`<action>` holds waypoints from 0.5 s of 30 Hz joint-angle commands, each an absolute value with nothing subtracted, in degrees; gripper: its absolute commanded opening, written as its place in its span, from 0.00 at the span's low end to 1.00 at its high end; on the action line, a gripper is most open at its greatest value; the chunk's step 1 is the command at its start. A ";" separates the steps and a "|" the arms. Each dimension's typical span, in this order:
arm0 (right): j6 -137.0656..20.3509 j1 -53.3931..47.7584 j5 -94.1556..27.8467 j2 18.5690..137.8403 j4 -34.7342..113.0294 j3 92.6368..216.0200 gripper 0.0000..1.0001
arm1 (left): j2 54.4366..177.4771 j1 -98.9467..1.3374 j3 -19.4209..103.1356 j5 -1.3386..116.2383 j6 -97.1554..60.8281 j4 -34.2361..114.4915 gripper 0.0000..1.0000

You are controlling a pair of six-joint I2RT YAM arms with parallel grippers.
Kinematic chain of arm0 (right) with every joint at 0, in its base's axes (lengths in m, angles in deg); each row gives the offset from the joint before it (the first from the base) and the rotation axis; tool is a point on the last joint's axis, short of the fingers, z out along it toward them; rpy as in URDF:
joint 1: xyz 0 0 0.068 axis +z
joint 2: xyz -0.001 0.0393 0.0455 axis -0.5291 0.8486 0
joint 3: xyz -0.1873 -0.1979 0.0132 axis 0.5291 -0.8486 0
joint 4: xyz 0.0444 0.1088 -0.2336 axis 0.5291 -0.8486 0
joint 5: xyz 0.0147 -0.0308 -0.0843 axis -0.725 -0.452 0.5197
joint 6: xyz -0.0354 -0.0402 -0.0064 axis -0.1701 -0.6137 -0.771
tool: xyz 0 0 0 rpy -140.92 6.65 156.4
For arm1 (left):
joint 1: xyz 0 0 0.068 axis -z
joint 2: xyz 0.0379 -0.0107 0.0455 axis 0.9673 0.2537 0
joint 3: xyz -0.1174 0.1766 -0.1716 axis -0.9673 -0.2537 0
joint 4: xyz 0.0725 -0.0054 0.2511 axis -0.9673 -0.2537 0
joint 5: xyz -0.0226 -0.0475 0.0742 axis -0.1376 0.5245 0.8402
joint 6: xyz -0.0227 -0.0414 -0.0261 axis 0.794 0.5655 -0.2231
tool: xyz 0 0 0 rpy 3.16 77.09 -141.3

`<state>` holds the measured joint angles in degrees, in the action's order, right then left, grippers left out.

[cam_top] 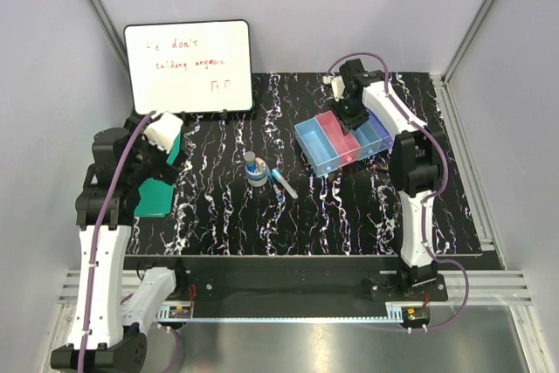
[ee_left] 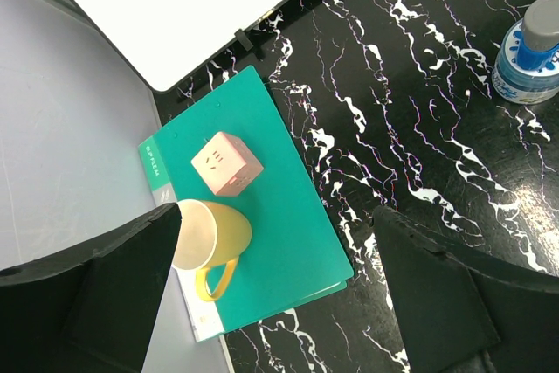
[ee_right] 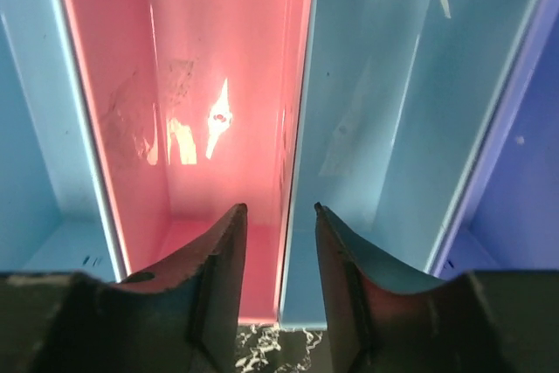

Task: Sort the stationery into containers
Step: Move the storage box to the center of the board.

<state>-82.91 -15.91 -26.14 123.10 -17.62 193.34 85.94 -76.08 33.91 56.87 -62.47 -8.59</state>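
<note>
The four joined bins (cam_top: 336,139) stand right of centre, coloured light blue, pink (ee_right: 201,111), light blue (ee_right: 402,120) and purple (ee_right: 524,163); the parts I see are empty. My right gripper (cam_top: 351,115) hovers over them, open and empty (ee_right: 279,209), above the wall between the pink and second blue bin. The white-blue tape roll (cam_top: 256,173) lies mid-table with the blue-capped grey cylinder (ee_left: 540,37) standing in it. A blue pen (cam_top: 284,183) lies just right of it. My left gripper (ee_left: 275,290) is open and empty above the green notebook (ee_left: 262,207).
A yellow mug (ee_left: 210,238) and a pink cube (ee_left: 225,163) sit on the notebook at the far left. A whiteboard (cam_top: 188,67) leans at the back left. A small orange-red item (cam_top: 377,166) lies by the bins' near right corner, half hidden by the right arm.
</note>
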 commanded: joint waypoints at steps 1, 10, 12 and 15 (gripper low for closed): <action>-81.61 -15.95 -25.25 125.97 -16.33 196.12 0.44 | 86.17 -76.18 35.34 56.04 -62.88 -5.83 0.99; -77.40 -16.12 -26.82 129.40 -15.98 198.31 0.07 | 85.64 -76.10 35.26 56.92 -63.93 -5.92 0.99; -75.20 -16.21 -27.18 128.87 -15.98 198.14 0.00 | 85.38 -76.10 35.17 57.01 -64.02 -5.92 0.99; -71.42 -16.04 -29.47 127.82 -16.15 196.91 0.00 | 85.37 -76.18 35.25 56.92 -64.46 -5.92 0.99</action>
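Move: Just under the right hand, whose fingers straddle the wall between the pink and the second blue compartment, is the storage box, its middle some 6 cm below and about 1 cm back. The blue marker lies roughly 20 cm left and 14 cm back, the glue bottle about 27 cm left and 10 cm back, the red pen some 10 cm right and 10 cm back, all near table height. From the left hand the box is roughly 20 cm ahead, 44 cm right and 26 cm down. Sinking about 4 cm almost straight down, the right hand brings its half-open fingers over both sides of the double wall between the pink and second blue compartments, one tip inside each. The fingers shut mostly near the bottom and pinch the wall, and the hand then stays at that height, turning about 5 degrees clockwise overall. ##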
